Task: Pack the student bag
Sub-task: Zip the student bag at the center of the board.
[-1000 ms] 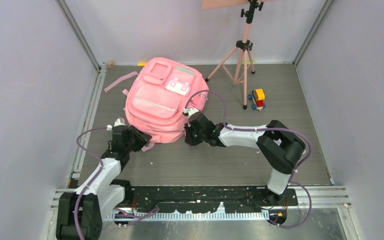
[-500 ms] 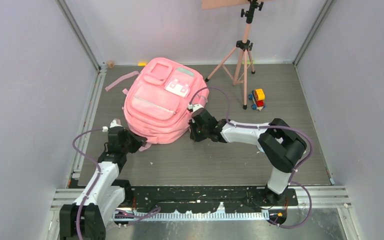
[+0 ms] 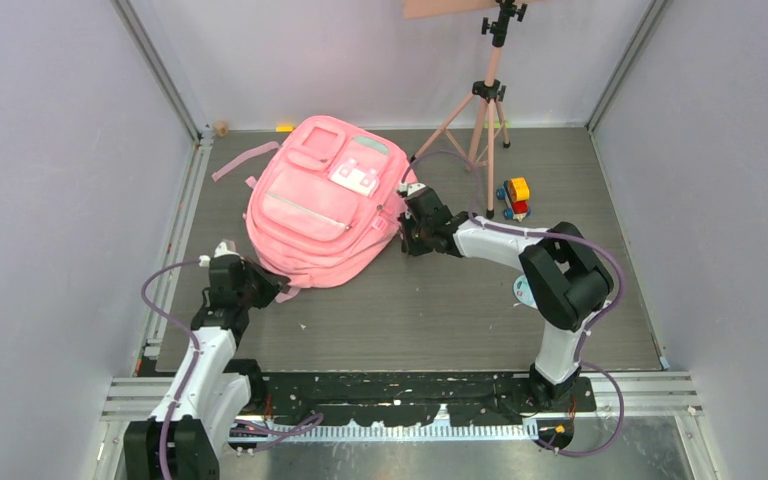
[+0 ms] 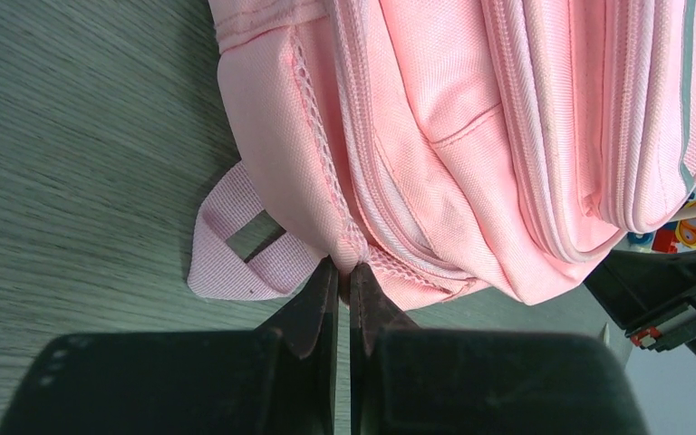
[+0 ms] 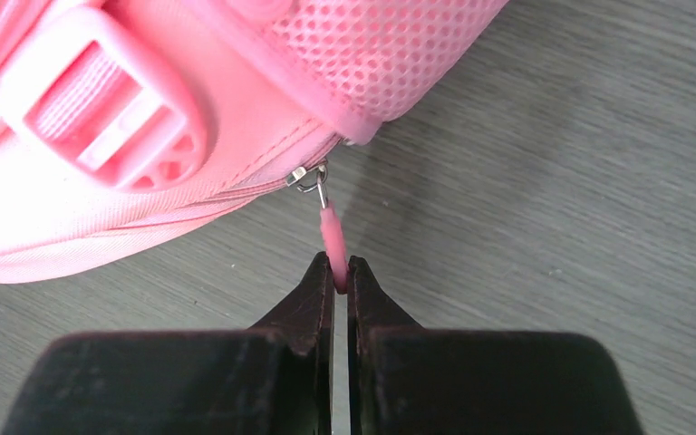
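The pink student bag lies flat on the grey table, its front pockets and white patch facing up. My left gripper is at the bag's near-left corner. In the left wrist view it is shut on a fold of the bag's mesh-edged corner seam. My right gripper is against the bag's right side. Seen from the right wrist, it is shut on the pink zipper pull, which hangs from a metal slider on the bag.
A pink tripod stands at the back right, and a small toy car sits beside its foot. One loose strap trails off the bag's far left. A strap loop lies next to my left fingers. Walls enclose three sides.
My left gripper has shut on the bag's corner seam. My right gripper has moved away from me along the bag's right side, still holding the zipper pull.
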You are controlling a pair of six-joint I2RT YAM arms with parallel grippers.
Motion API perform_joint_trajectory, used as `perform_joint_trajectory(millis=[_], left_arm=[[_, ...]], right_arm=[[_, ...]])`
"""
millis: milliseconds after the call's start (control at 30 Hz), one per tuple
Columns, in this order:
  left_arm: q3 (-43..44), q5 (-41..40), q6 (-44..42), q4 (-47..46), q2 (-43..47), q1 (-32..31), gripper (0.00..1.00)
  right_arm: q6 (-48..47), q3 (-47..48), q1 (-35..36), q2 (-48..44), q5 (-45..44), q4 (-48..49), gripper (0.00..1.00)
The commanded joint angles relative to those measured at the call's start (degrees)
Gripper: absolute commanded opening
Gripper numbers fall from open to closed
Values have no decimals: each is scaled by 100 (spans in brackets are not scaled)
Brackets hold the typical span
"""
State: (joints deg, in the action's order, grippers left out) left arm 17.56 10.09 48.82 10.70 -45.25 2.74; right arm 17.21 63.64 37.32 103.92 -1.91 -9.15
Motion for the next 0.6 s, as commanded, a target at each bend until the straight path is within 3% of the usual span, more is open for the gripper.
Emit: perform_joint_trajectory(millis=[0, 300, 433, 467, 567], left_arm=[[186, -436, -345, 336, 193, 154, 0], [219, -449, -392, 535, 421, 218, 0], [339, -226, -618, 595, 546, 220, 0], [431, -200, -679, 695, 564, 226, 5], [778, -201, -970, 1162, 631, 222, 44]], right_arm=[[-250, 264, -388, 74, -550, -398, 0], [-359, 450, -600, 360, -568, -374, 0], [-550, 416, -603, 219, -159, -463, 0], [-586, 396, -603, 136, -45, -486, 1], [-708, 368, -603, -91, 468, -650, 5]])
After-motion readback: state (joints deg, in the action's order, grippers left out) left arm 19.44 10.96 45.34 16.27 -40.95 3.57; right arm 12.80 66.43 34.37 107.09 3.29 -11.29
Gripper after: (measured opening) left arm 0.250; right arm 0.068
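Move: The zip slider hangs on the pink pull already pinched in the right fingers, about 2 cm ahead and 3 cm left of that hand, nearly level. The bag's mesh side pocket is some 6 cm ahead, 2 cm left and slightly higher; the pink strap buckle about 3 cm ahead, 7 cm left. The left fingers are still shut on the bag's bottom corner; the slider lies roughly 10 cm ahead and 24 cm right of that hand. The right hand keeps its pinch on the zip pull and eases to a stop beside the mesh pocket, creeping about 1 cm forward and 1 cm down while turning just a few degrees counter-clockwise. The left hand draws slowly up by some 1.5 cm and a little back, then opens its fingers about a quarter of the way at the very end, letting go of the bag's bottom corner. ##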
